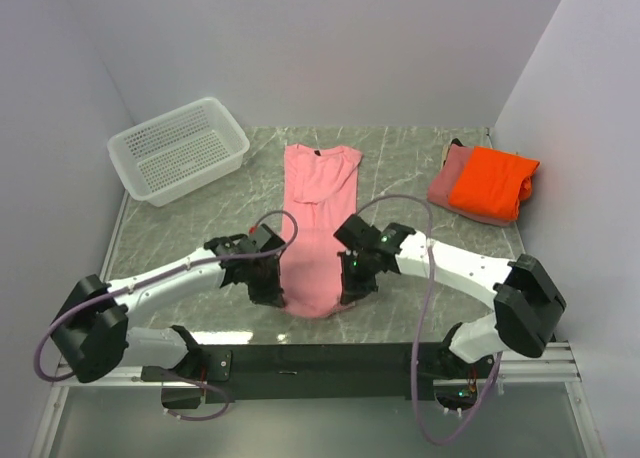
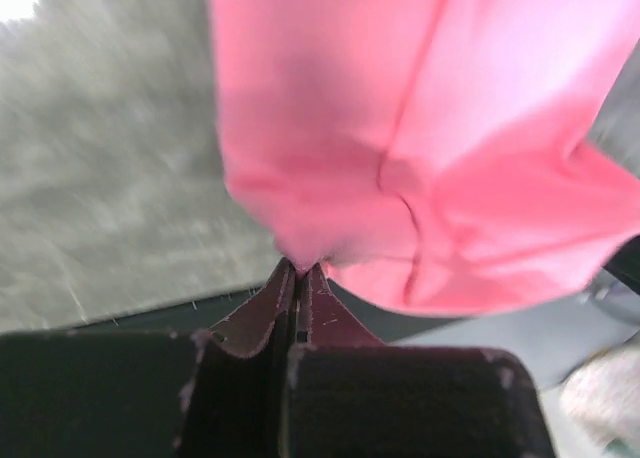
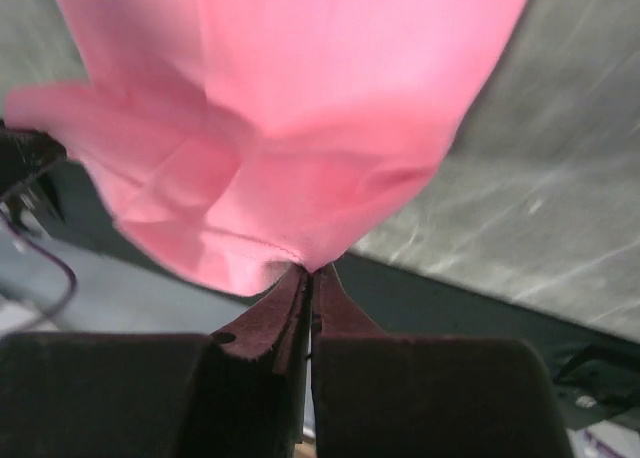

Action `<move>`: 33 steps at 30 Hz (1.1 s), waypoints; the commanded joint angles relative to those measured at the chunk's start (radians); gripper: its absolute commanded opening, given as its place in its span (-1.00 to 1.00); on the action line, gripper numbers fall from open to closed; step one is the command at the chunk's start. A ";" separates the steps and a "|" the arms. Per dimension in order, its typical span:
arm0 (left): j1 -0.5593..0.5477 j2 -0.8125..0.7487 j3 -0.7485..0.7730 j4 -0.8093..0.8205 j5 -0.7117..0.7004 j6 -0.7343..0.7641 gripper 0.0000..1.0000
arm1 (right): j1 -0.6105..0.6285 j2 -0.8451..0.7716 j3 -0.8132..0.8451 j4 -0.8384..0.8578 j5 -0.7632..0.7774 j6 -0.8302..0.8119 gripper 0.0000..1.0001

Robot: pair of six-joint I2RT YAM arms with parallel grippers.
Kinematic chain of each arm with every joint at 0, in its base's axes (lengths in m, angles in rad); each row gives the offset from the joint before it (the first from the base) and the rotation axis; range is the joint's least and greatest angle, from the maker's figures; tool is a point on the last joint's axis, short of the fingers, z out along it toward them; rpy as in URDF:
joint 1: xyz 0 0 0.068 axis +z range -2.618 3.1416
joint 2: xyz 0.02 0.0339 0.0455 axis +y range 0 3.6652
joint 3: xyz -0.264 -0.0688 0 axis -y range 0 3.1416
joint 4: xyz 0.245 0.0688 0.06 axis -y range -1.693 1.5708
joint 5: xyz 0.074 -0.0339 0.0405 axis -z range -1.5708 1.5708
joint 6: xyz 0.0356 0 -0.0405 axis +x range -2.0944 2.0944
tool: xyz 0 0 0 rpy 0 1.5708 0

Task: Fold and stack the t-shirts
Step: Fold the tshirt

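Note:
The light pink t-shirt (image 1: 318,218) lies lengthwise on the table, collar at the far end, folded narrow. My left gripper (image 1: 270,293) is shut on its near left hem corner, seen in the left wrist view (image 2: 298,266) with pink cloth (image 2: 400,128) bunched at the tips. My right gripper (image 1: 352,290) is shut on the near right hem corner, seen in the right wrist view (image 3: 310,268) under pink cloth (image 3: 290,108). The near end is lifted off the table. The bright orange t-shirt (image 1: 492,181) lies folded on the folded dusty rose t-shirt (image 1: 450,186) at the far right.
A white perforated basket (image 1: 178,149) stands at the far left corner. The grey marble tabletop (image 1: 190,228) is bounded by white walls. The black rail (image 1: 320,358) with the arm bases runs along the near edge.

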 commanded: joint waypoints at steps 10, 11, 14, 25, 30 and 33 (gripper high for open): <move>0.291 0.328 0.342 0.119 -0.070 0.252 -0.99 | -0.259 0.314 0.357 -0.022 0.107 -0.249 -1.00; 0.305 0.349 0.367 0.121 -0.068 0.281 -0.99 | -0.270 0.336 0.383 -0.025 0.109 -0.256 -1.00; 0.352 0.438 0.454 0.130 -0.059 0.328 -0.99 | -0.311 0.420 0.484 -0.040 0.119 -0.279 -1.00; 0.464 0.610 0.646 0.165 0.021 0.394 -0.99 | -0.403 0.595 0.716 -0.097 0.123 -0.327 -1.00; 0.469 0.670 0.709 0.171 0.076 0.410 -0.99 | -0.423 0.614 0.756 -0.114 0.127 -0.333 -1.00; 0.469 0.702 0.735 0.168 0.094 0.419 -0.99 | -0.429 0.609 0.759 -0.117 0.130 -0.336 -1.00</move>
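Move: Some 29 cm ahead of the left hand, 9 cm to its right and 6 cm lower is the t-shirt's chest, where the raised hem is headed; from the right hand it is about 28 cm ahead, 6 cm left and 7 cm down. The collar lies about 18 cm beyond the chest. The white basket is roughly 45 cm ahead of the left hand and 27 cm left; the folded stack, 36 cm ahead of the right hand and 37 cm right. Carrying the pinched hem corners forward together, both hands sweep out over the t-shirt towards its collar end, about 27 cm on the left and 25 cm on the right, nearly level and slowing towards the end. The fingers stay shut on the cloth while the wrists tip the fingertips forward by some 10 to 15 degrees. ##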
